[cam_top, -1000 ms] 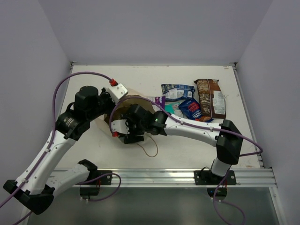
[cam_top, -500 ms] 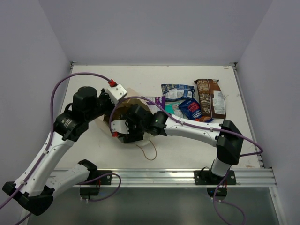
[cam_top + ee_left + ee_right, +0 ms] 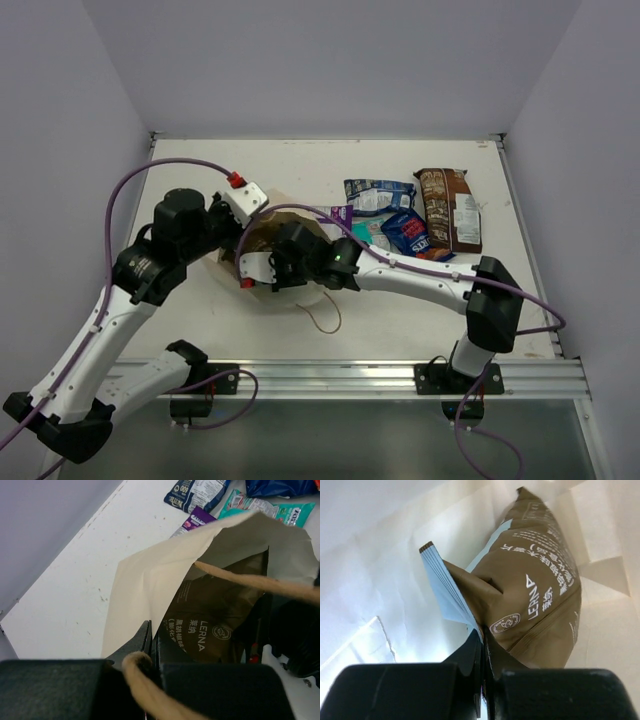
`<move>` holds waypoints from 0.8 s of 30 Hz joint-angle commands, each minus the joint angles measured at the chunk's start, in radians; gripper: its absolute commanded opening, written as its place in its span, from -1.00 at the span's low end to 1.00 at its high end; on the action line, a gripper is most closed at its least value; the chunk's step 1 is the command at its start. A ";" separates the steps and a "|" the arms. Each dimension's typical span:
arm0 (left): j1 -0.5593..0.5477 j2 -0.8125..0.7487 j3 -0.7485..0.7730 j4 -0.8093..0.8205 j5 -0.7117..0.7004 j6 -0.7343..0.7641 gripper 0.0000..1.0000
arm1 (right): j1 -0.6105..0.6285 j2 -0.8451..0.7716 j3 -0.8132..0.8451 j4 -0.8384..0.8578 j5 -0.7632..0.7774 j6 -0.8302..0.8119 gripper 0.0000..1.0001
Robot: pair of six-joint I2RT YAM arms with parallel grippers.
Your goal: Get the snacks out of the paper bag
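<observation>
The tan paper bag (image 3: 262, 236) lies left of centre with its mouth held up. My left gripper (image 3: 151, 640) is shut on the bag's rim (image 3: 150, 575), and a twisted handle (image 3: 250, 580) crosses the mouth. My right gripper (image 3: 482, 645) is inside the bag (image 3: 385, 570), shut on the bottom edge of a brown snack packet (image 3: 535, 600). The left wrist view shows that packet (image 3: 210, 615) through the mouth. On the table lie a second brown packet (image 3: 448, 208), a dark blue one (image 3: 378, 193), a light blue one (image 3: 405, 232), a teal one (image 3: 362, 232) and a purple one (image 3: 340, 213).
The loose packets cluster at the right back of the white table (image 3: 300, 165). The bag's other handle (image 3: 322, 318) trails on the table toward the near edge. Grey walls close off the left, back and right sides. A metal rail (image 3: 350, 378) runs along the front.
The right gripper has closed on the brown packet inside the bag. The right wrist has shifted slightly farther from the front edge. The left gripper still holds the rim.
</observation>
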 commanded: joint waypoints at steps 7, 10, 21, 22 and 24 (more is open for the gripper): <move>0.003 0.022 -0.054 0.065 -0.086 -0.053 -1.00 | -0.002 -0.298 0.028 0.060 -0.053 0.063 -1.00; 0.003 0.026 -0.051 0.074 -0.114 -0.061 -1.00 | -0.002 -0.415 0.031 0.077 -0.104 0.074 -1.00; 0.003 0.062 -0.015 0.084 -0.235 -0.107 -1.00 | -0.003 -0.726 0.097 0.082 -0.054 0.148 -1.00; 0.002 0.069 -0.012 0.084 -0.244 -0.110 -1.00 | -0.003 -0.745 0.103 0.082 -0.038 0.160 -1.00; 0.003 0.077 -0.006 0.084 -0.277 -0.127 -1.00 | -0.002 -0.801 0.115 0.082 0.006 0.172 -1.00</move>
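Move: The brown-and-blue snack pack, already pinched by its edge in the right fingers, has its middle about 4 cm ahead, 4 cm left and 4 cm below that hand. Around it is the paper bag, centred some 3 cm ahead and 2 cm left. On the table, about 14 cm lower, the teal pack lies roughly 21 cm right and 4 cm ahead, the purple one 13 cm right and 12 cm ahead. From the left hand the held pack is about 18 cm down, 4 cm right and 1 cm ahead. Out of the paper bag comes the snack pack, still pinched in the right hand's shut fingers: a quick pull about 30 cm up, drifting some 13 cm to the right and 7 cm back as the wrist swings the down-left-pointing fingers up roughly 40 degrees to near level. The left hand keeps the bag's cord handle and eases a few centimetres forward, down and left, turning slightly counter-clockwise. ##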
